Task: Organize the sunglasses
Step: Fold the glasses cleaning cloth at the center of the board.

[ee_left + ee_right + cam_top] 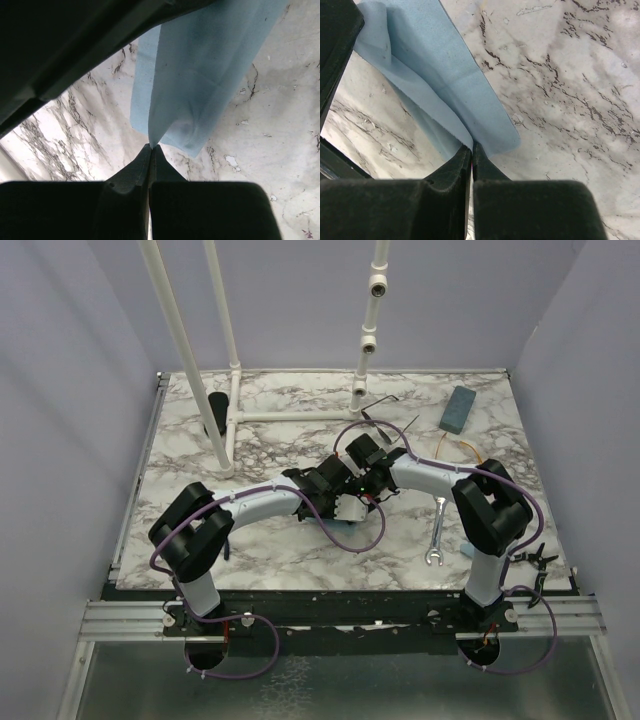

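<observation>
A light blue cloth (200, 75) (435, 75) hangs between both grippers over the marble table. My left gripper (151, 146) is shut on one folded edge of it. My right gripper (471, 146) pinches another edge, jaws nearly touching. From above, the two grippers (335, 495) (365, 485) meet at mid-table with the cloth (350, 508) just below them. The thin dark wire-frame sunglasses (378, 405) lie beyond them, near the white pipe stand. The yellow-orange sunglasses (470, 447) lie to the right, partly hidden behind the right arm.
A blue-grey oblong case (457, 408) lies at the back right. A black case (215, 412) stands at the back left by the white pipe frame (290, 415). A wrench (437, 532) lies near the right arm's base. Purple cables loop over the table.
</observation>
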`<action>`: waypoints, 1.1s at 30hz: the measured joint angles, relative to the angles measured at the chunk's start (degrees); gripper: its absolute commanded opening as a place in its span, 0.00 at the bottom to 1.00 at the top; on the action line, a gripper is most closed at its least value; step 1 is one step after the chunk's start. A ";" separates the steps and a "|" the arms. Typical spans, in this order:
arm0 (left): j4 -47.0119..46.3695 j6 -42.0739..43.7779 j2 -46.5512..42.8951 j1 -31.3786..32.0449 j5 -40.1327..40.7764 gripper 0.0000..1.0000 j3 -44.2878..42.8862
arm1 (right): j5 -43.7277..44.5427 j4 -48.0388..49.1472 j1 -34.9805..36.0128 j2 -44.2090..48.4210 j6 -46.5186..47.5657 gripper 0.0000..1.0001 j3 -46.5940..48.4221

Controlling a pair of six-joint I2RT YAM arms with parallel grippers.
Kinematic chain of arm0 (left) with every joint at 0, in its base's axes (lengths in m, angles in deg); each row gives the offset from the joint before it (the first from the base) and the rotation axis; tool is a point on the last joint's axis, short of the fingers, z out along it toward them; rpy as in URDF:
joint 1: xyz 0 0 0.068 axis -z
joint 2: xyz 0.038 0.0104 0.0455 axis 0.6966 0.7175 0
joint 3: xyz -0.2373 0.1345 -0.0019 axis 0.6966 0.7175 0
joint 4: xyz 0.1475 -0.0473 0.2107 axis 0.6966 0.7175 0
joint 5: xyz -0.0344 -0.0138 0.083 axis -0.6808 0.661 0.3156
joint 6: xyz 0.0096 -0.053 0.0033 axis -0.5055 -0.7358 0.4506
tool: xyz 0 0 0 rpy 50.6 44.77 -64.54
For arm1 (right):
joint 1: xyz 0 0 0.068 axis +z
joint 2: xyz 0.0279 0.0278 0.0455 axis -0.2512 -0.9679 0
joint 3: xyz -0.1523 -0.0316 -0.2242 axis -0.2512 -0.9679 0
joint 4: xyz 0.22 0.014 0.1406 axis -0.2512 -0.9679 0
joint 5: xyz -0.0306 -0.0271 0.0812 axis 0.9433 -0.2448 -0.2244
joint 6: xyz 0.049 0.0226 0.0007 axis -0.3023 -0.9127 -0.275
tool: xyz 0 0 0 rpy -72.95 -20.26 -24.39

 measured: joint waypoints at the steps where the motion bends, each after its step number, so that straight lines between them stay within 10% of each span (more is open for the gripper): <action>1: 0.00 0.00 0.04 0.00 0.02 0.00 0.00 | 0.00 0.00 0.00 -0.07 0.00 0.06 0.00; 14: 0.00 0.09 0.15 0.00 0.63 0.00 0.00 | 0.00 0.28 0.00 -0.35 0.02 0.09 0.02; 20: 0.00 0.04 0.13 0.00 0.61 0.00 -0.02 | -0.44 0.31 0.00 -0.44 0.02 0.27 0.17; 33: -0.31 -0.85 0.11 0.09 2.08 0.28 -0.26 | 2.64 0.66 0.07 -0.44 -0.50 0.45 1.55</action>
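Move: The folded cleaning cloth is already pinched in both my hands by its forward upper edge. Its middle lies about 4 cm right, 2 cm back and 2 cm below my left hand, and about 5 cm left, 2 cm back and 1 cm below my right hand. From my right hand, the wrench is some 18 cm right and 3 cm back, and the dark sunglasses are some 19 cm ahead and 7 cm right, all at table level. I hold both hands almost still over the cloth, low at the table. Then I open my right fingers to about two fifths and, a little later, my left to about a quarter, letting go of the two ends of the upper edge. As I release, my right hand starts easing forward, about 1.5 cm, while my left barely stirs. ##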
